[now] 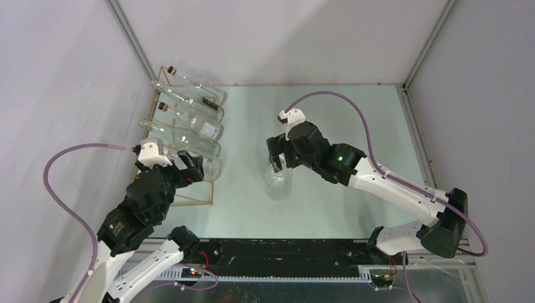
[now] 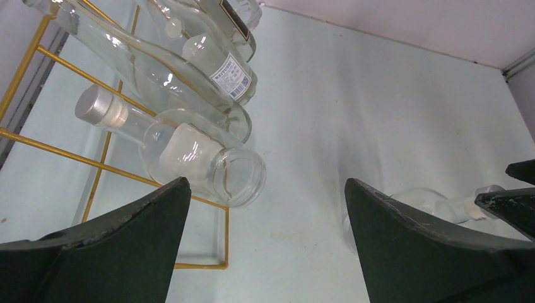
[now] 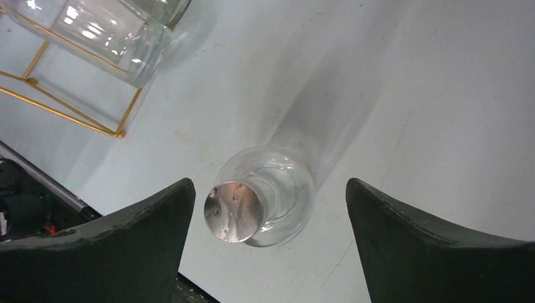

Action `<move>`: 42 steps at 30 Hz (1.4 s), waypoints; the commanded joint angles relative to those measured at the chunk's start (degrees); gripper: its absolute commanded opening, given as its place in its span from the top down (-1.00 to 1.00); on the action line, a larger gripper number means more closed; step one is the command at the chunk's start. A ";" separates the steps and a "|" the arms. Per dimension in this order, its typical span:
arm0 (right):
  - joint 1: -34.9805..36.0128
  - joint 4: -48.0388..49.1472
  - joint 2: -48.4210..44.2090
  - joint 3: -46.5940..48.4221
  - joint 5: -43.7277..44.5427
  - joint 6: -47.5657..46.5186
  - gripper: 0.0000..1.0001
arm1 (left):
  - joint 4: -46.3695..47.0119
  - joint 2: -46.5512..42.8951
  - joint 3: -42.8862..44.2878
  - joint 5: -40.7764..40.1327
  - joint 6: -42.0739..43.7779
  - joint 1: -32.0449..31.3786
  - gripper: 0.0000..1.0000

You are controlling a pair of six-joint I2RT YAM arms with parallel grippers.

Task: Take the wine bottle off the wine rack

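The gold wire wine rack (image 1: 189, 203) stands at the left with several clear bottles (image 1: 195, 113) lying across it. One clear wine bottle (image 1: 278, 180) with a silver cap (image 3: 233, 211) stands upright on the table, off the rack. My right gripper (image 1: 277, 161) is open just above it, and in the right wrist view (image 3: 269, 183) the cap sits between the fingers nearer the left one, touching neither. My left gripper (image 1: 192, 165) is open and empty at the rack's near end, over the nearest racked bottle (image 2: 189, 154).
The rack (image 2: 63, 151) runs along the left wall. The upright bottle also shows at the right of the left wrist view (image 2: 429, 202). A rack corner (image 3: 76, 117) and a racked bottle's base (image 3: 107, 31) show in the right wrist view. Grey walls enclose the table.
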 commanded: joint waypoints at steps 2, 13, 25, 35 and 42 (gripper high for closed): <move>1.16 1.22 2.35 2.44 3.42 0.46 -0.80 | 1.01 0.21 -0.70 -0.35 -0.42 0.29 -1.00; 3.98 1.96 6.21 2.45 8.10 -0.28 -0.48 | 0.50 0.47 -0.55 -1.11 0.45 0.31 -0.99; 7.41 2.55 8.70 2.42 15.24 -1.90 -0.11 | -1.02 -0.56 0.58 -3.94 1.85 0.25 -0.99; 7.08 3.13 7.66 2.38 11.27 -1.90 0.55 | -1.62 -1.44 -0.74 -5.43 0.78 0.28 -0.99; 0.85 2.47 4.25 2.40 5.24 -0.08 1.00 | -2.72 -1.65 -0.93 -6.87 0.15 0.25 -0.99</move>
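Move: The wine bottle stands upright almost under my open right hand: its capped top is about 5 cm below me and 2 cm to my left, level fore and aft, its middle roughly 15 cm below. The nearest bottle on the rack lies about 27 cm to my left and 3 cm farther out, some 17 cm lower. From my left hand the wine bottle is roughly 23 cm right, 5 cm ahead and 20 cm down. I sink my right hand about 5 cm onto the bottle's top, easing some 2 cm left, while the fingers tip about 10 degrees further down. I close from nearly wide open all the way down and stay low until both pads pinch the neck just under the metal cap, then keep that grip. ##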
